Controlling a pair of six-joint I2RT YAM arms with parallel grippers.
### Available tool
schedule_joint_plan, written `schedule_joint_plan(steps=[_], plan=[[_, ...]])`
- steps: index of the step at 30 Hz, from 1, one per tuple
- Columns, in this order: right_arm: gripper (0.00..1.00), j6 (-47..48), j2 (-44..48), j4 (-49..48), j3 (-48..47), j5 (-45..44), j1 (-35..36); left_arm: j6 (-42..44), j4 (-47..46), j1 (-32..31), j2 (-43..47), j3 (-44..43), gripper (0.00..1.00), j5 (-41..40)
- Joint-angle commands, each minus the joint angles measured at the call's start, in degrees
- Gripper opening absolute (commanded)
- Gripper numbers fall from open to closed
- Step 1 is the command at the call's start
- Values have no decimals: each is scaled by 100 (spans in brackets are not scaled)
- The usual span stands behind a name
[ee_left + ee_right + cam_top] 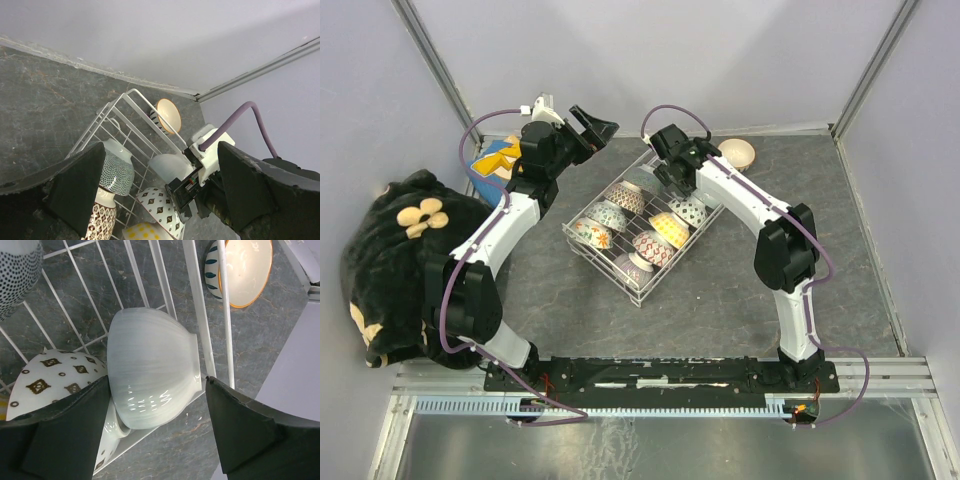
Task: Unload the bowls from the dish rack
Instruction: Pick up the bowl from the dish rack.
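The white wire dish rack [682, 258] sits mid-table with several patterned bowls on edge inside, among them a yellow one [668, 228] and a floral one [591, 233]. My right gripper [676, 176] is at the rack's far corner, open, its jaws straddling a pale grey-white bowl [150, 367]; a gap shows beside the right finger [250, 430]. A diamond-patterned bowl [55, 377] leans next to it. My left gripper [592, 128] hangs open and holds nothing above the table beyond the rack's far left end. One orange-rimmed bowl [737, 153] lies outside the rack.
A large black plush toy [395, 260] fills the left side, with a blue and yellow box [495, 165] behind it. Grey walls close in the table at the back and sides. In the left wrist view a dotted green bowl [116, 170] stands in the rack [142, 107].
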State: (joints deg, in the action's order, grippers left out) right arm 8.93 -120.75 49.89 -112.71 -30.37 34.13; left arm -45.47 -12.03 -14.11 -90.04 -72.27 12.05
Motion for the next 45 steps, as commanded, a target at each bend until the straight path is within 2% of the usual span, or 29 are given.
schedule_joint_plan(steps=[1,10,24,45], plan=[[84,61,-49,-98,-249,-329,34,162,-111,35,79,-155,99,-7],[82,64,190,-557,49,-737,45,138,-137,39,62,-138,99,14],[79,43,225,-718,125,-1088,37,111,-176,39,33,-129,99,16],[58,192,240,-956,334,-1586,46,26,-247,39,-19,-129,99,85]])
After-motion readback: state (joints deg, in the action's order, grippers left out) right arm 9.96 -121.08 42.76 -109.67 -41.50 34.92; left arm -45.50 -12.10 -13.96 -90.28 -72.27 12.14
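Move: The plain white bowl at the right end of the rack's near row lies just beyond the right hand's open fingers, about 2 cm ahead, 1 cm right and 4 cm below. The black-dotted bowl sits some 5 cm left of it and 4 cm nearer the base; the grey dotted bowl is about 5 cm ahead and 12 cm left of the right hand, the striped bowl roughly 12 ahead, 9 right, 11 down. From the left hand the white bowl is about 23 cm right, 9 back and 19 below. Around the plain white bowl the right hand eases about 2 cm forward and a bit over 1 cm right, rising slightly at first, while the wrist tips the fingers up by some 10 degrees. It then sinks a touch as the fingers close from wide to little more than half open, the left finger coming onto the bowl's rim side and the right finger onto its foot side. ##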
